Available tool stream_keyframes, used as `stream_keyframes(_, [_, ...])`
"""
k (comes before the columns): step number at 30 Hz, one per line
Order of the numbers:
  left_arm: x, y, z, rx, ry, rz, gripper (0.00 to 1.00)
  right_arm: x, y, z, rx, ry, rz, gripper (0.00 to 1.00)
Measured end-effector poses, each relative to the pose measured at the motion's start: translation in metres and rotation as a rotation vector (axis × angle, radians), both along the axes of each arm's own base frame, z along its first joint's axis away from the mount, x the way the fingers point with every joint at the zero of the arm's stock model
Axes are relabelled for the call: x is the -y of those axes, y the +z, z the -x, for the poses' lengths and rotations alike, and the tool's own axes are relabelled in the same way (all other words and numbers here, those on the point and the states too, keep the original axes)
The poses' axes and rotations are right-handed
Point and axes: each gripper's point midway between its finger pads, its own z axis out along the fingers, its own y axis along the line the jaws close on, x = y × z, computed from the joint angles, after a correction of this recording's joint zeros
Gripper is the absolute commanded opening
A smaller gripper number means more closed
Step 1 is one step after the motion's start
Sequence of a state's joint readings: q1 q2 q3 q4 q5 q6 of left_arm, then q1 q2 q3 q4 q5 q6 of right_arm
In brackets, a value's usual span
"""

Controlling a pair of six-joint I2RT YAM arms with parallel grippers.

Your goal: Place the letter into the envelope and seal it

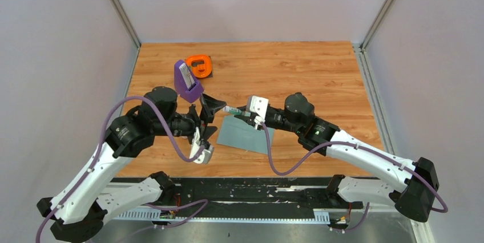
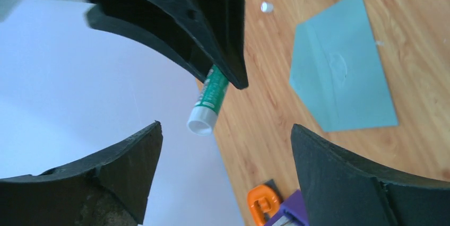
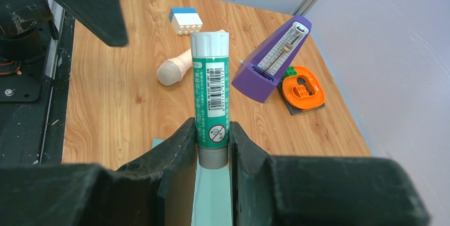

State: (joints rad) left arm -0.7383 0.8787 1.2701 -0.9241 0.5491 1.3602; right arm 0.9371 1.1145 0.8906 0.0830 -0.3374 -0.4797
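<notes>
The grey-teal envelope (image 1: 245,133) lies flat on the wood table, also in the left wrist view (image 2: 342,72) and under my right fingers (image 3: 212,199). The letter does not show in any view. My right gripper (image 1: 242,113) (image 3: 212,128) is shut on a green glue stick (image 3: 211,96), held above the envelope's left corner. The stick's white end (image 2: 200,125) points at my left gripper (image 1: 217,118) (image 2: 225,128). That gripper stands wide open just in front of the stick, with nothing between its fingers.
A small white cap (image 2: 267,7) lies on the table near the envelope. A purple metronome (image 1: 187,81) and an orange piece (image 1: 200,65) stand at the back left. A pinkish microphone-shaped object (image 3: 175,68) and a white-and-blue block (image 3: 185,20) lie beyond the stick.
</notes>
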Motion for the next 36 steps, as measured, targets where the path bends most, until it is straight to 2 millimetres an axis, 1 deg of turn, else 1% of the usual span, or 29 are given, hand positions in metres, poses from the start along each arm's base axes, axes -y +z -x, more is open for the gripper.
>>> stream_keyframes(1, [0.000, -0.007, -0.003, 0.037, -0.010, -0.029, 0.89, 0.000, 0.000, 0.001, -0.002, 0.005, 0.000, 0.00])
stream_keyframes(2, [-0.001, -0.013, -0.007, 0.079, -0.020, -0.062, 0.82, 0.000, 0.000, 0.001, -0.005, 0.007, 0.001, 0.00])
stream_keyframes(3, [-0.001, -0.016, -0.010, 0.100, -0.024, -0.080, 0.78, -0.001, -0.001, 0.002, -0.007, 0.010, 0.002, 0.00])
stream_keyframes(4, [-0.001, -0.020, -0.013, 0.126, -0.032, -0.104, 0.72, -0.001, -0.001, 0.002, -0.008, 0.012, 0.002, 0.00])
stream_keyframes(6, [0.001, -0.024, -0.020, 0.154, -0.038, -0.133, 0.70, -0.001, -0.002, 0.003, -0.011, 0.013, 0.005, 0.00])
stream_keyframes(8, [0.003, -0.023, -0.024, 0.186, -0.041, -0.140, 0.69, 0.000, -0.003, 0.003, -0.014, 0.014, 0.009, 0.00])
stream_keyframes(10, [0.004, -0.020, -0.027, 0.206, -0.039, -0.139, 0.65, 0.000, -0.004, 0.003, -0.015, 0.014, 0.010, 0.00])
stream_keyframes(11, [0.004, -0.019, -0.027, 0.214, -0.038, -0.138, 0.62, 0.000, -0.004, 0.003, -0.015, 0.014, 0.011, 0.00])
stream_keyframes(17, [0.006, -0.019, -0.029, 0.224, -0.040, -0.145, 0.47, 0.000, -0.004, 0.003, -0.016, 0.014, 0.013, 0.00])
stream_keyframes(21, [0.007, -0.018, -0.028, 0.238, -0.052, -0.146, 0.47, 0.000, -0.007, 0.004, -0.022, 0.017, 0.021, 0.00])
stream_keyframes(24, [0.010, -0.018, -0.025, 0.245, -0.065, -0.149, 0.41, -0.001, -0.008, 0.003, -0.023, 0.017, 0.023, 0.00])
stream_keyframes(27, [0.011, -0.018, -0.024, 0.253, -0.072, -0.152, 0.41, -0.001, -0.010, 0.003, -0.027, 0.017, 0.028, 0.00])
stream_keyframes(29, [0.012, -0.018, -0.023, 0.254, -0.076, -0.153, 0.39, -0.002, -0.011, 0.003, -0.027, 0.016, 0.029, 0.00])
stream_keyframes(31, [0.012, -0.018, -0.021, 0.255, -0.080, -0.154, 0.32, -0.002, -0.011, 0.002, -0.029, 0.016, 0.030, 0.00])
stream_keyframes(33, [0.012, -0.018, -0.021, 0.257, -0.080, -0.156, 0.22, -0.002, -0.012, 0.002, -0.030, 0.017, 0.032, 0.00])
stream_keyframes(34, [0.012, -0.020, -0.021, 0.256, -0.078, -0.161, 0.10, -0.003, -0.013, 0.002, -0.032, 0.017, 0.034, 0.00])
stream_keyframes(35, [0.011, -0.020, -0.021, 0.253, -0.075, -0.165, 0.01, -0.003, -0.013, 0.002, -0.032, 0.017, 0.035, 0.00])
stream_keyframes(36, [0.011, -0.021, -0.021, 0.255, -0.075, -0.169, 0.00, -0.003, -0.014, 0.001, -0.033, 0.015, 0.036, 0.00])
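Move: The white end of the glue stick, held up by the right gripper, is about 2 cm ahead of the left hand, 2 cm to its right and 1 cm below. From the left hand the envelope lies on the table roughly 8 cm ahead, 8 cm right and 32 cm down; the microphone some 15 cm ahead, 18 cm left and 31 cm down. From the right hand, that white end is 5 cm left, 4 cm up and 1 cm back. Bring the wide-open left gripper about 3 cm forward and 2 cm down to straddle the glue stick's white end, rolling the wrist some 15 degrees and dipping the fingertips slightly. Then ease it back and to the right by about a centimetre each while closing the fingers until they pinch that end. Keep the right grip on the stick's other end, letting that hand sink only about 1 cm. ##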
